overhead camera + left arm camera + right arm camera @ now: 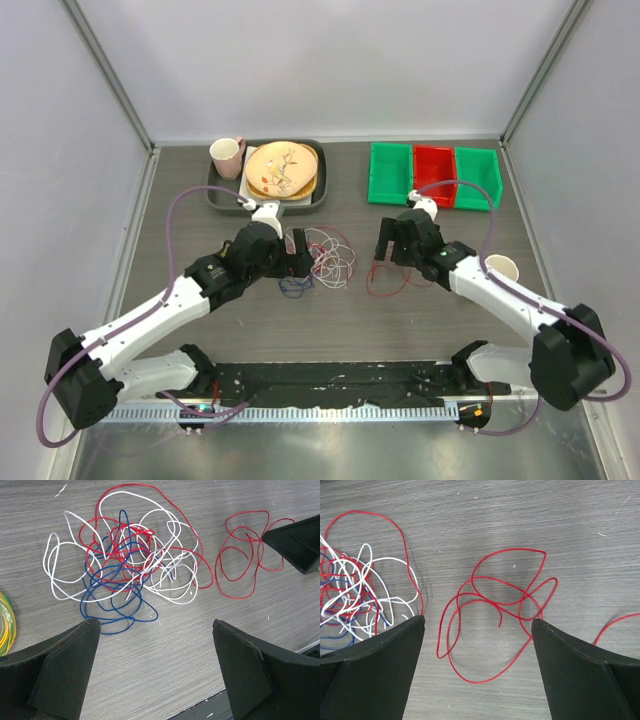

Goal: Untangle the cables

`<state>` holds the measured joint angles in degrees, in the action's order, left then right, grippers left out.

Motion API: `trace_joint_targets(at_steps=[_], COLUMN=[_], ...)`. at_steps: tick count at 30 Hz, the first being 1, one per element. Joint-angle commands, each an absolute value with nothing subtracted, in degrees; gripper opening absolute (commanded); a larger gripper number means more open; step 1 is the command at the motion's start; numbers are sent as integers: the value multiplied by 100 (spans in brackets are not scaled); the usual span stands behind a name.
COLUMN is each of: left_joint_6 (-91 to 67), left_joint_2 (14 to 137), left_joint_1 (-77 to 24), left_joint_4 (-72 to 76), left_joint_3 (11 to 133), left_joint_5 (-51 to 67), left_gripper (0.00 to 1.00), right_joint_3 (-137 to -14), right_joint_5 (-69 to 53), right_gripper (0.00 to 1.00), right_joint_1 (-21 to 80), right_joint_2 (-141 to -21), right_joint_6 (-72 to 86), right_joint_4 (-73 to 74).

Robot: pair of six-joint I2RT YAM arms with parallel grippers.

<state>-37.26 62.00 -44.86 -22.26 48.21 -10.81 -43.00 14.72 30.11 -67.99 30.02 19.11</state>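
Observation:
A tangle of thin red, white and dark blue cables (330, 255) lies at mid-table; it fills the left wrist view (127, 555) and shows at the left edge of the right wrist view (355, 595). A separate red cable (385, 285) lies in loose loops to its right, apart from the tangle (248, 538) (526, 598). My left gripper (297, 252) (155, 630) is open and empty, just left of the tangle. My right gripper (386, 246) (477, 625) is open and empty above the separate red cable.
A small yellow wire ring (6, 625) lies left of the tangle. A dark tray (215, 195) with a plate and a pink mug (227, 157) stands at the back left. Green and red bins (435, 175) stand at the back right. A yellow mug (500, 268) stands at the right.

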Motion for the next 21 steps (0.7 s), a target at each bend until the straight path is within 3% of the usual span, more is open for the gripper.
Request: trace_joint_targets(at_steps=[1, 9, 21], left_joint_6=[-3788, -3814, -3823], left_joint_2=[6047, 5959, 5950], left_joint_1=[-4456, -4439, -4421], left_joint_4=[-2162, -2294, -2294], left_joint_3=[4790, 4790, 4755], left_joint_5=[-1292, -1467, -1512], left_gripper=[100, 100, 100], right_joint_3=[-4816, -5230, -4913], right_joint_5=[1940, 3559, 2119], right_gripper=[94, 95, 95], right_joint_1=[3374, 3586, 2567], right_joint_2=[-7399, -8411, -8982], right_joint_6=[2997, 3761, 3366], right_joint_4=[1626, 2320, 1239])
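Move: The separate red cable lies almost directly under the right hand, about 9 cm below, its middle some 1 cm ahead and 1 cm to the right. From that hand, the white, blue and red tangle is about 16 cm left and 4 cm ahead, and the near green bin some 23 cm ahead and 2 cm left. From the left hand the separate red cable lies about 17 cm right, 2 cm ahead and 15 cm below. The open right hand sinks about 6 cm towards the separate red cable, edging forward, first left, then right. ##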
